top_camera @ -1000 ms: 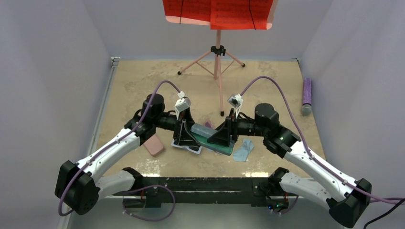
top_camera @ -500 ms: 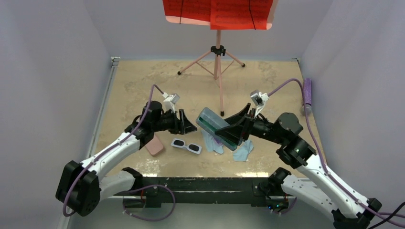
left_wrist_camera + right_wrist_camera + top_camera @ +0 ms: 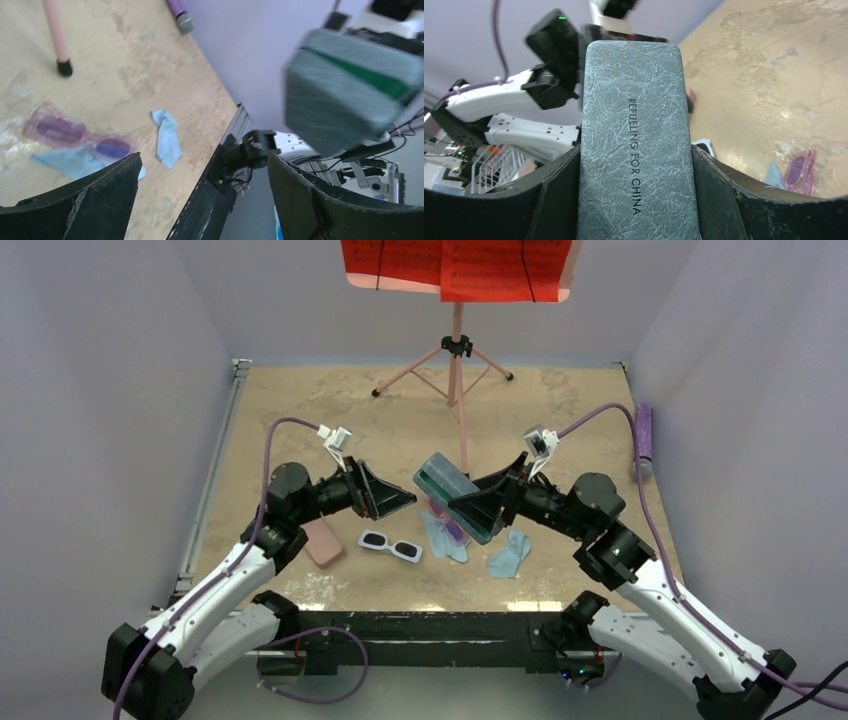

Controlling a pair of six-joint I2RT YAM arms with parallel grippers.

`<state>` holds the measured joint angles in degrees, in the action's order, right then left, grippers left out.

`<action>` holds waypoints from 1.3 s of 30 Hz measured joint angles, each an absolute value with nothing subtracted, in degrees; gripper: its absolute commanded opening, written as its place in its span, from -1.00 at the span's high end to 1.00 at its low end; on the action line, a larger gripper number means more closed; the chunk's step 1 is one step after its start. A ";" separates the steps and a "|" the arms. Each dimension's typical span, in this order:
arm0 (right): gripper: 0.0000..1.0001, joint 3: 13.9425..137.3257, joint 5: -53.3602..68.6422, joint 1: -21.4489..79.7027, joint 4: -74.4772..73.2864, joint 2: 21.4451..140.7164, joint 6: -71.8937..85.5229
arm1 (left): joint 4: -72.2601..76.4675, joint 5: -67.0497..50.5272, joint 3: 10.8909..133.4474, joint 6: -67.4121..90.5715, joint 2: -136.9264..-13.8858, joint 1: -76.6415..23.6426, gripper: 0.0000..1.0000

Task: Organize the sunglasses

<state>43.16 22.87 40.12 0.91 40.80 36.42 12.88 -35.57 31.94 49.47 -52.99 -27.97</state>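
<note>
The white sunglasses [image 3: 390,545] lie flat on the table in front of my left gripper [image 3: 397,502]. That gripper hovers above them, open wide and empty [image 3: 205,160]. My right gripper [image 3: 478,506] is shut on a grey-blue textured case [image 3: 452,495], held tilted in the air; the case [image 3: 636,155] fills the space between the fingers. The pink-purple sunglasses [image 3: 75,135] rest on a light blue cloth [image 3: 67,164] below the raised case, and they show partly past the right finger [image 3: 801,170].
A second light blue cloth [image 3: 510,555] lies right of the first. A pink case [image 3: 322,542] sits beside the left arm. A pink music stand [image 3: 457,370] rises at the back, one foot [image 3: 64,67] near the sunglasses. A purple cylinder [image 3: 643,440] lies by the right wall.
My left gripper let go of the grey-blue case, opened wide and came clear of it. My right gripper lifted the case higher, uncovering the pink-purple sunglasses and the cloth.
</note>
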 measured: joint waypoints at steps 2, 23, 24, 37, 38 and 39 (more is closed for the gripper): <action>1.00 42.50 21.26 40.12 0.97 40.69 35.97 | 15.68 -35.22 31.97 51.59 -49.43 -28.27 -1.00; 1.00 38.92 8.03 43.53 5.23 43.90 32.12 | 23.49 -25.08 33.47 61.10 -53.01 -31.62 -1.00; 1.00 38.92 7.44 43.64 5.19 44.27 31.81 | 23.55 -25.02 33.47 61.14 -52.93 -31.70 -1.00; 1.00 38.87 6.98 44.75 8.64 47.00 30.59 | 21.52 -20.38 33.76 61.43 -54.94 -33.82 -1.00; 1.00 38.87 6.90 44.86 8.67 47.31 30.52 | 21.54 -20.14 33.76 61.58 -55.40 -34.02 -1.00; 1.00 38.87 6.85 45.10 8.67 47.57 30.41 | 21.58 -19.90 33.76 61.89 -55.81 -34.22 -1.00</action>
<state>38.87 6.85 45.10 8.67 47.57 30.41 21.58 -19.90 33.76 61.89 -55.81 -34.22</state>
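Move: Off the left hand's open fingers, the ajar sunglasses case lies about 12 cm to the right, 3 cm back and 9 cm higher. The right hand already grips it, its middle some 3 cm left and 2 cm ahead of that hand. On the table, roughly 22 cm below the left hand, the purple sunglasses lie 5 cm ahead and 12 cm right of it, the white sunglasses 3 cm back and 1 cm right. Bringing hands together: the right hand keeps its grip on the case and carries it about 4.5 cm forward and 4 cm down, turning some 10 degrees clockwise. The left hand, fingers staying wide open, rises nearly 6 cm, eases forward and right towards the case's free end, tips tilting up and turning forward, then sinks about 2 cm. Whether it touches can't be seen clearly. ##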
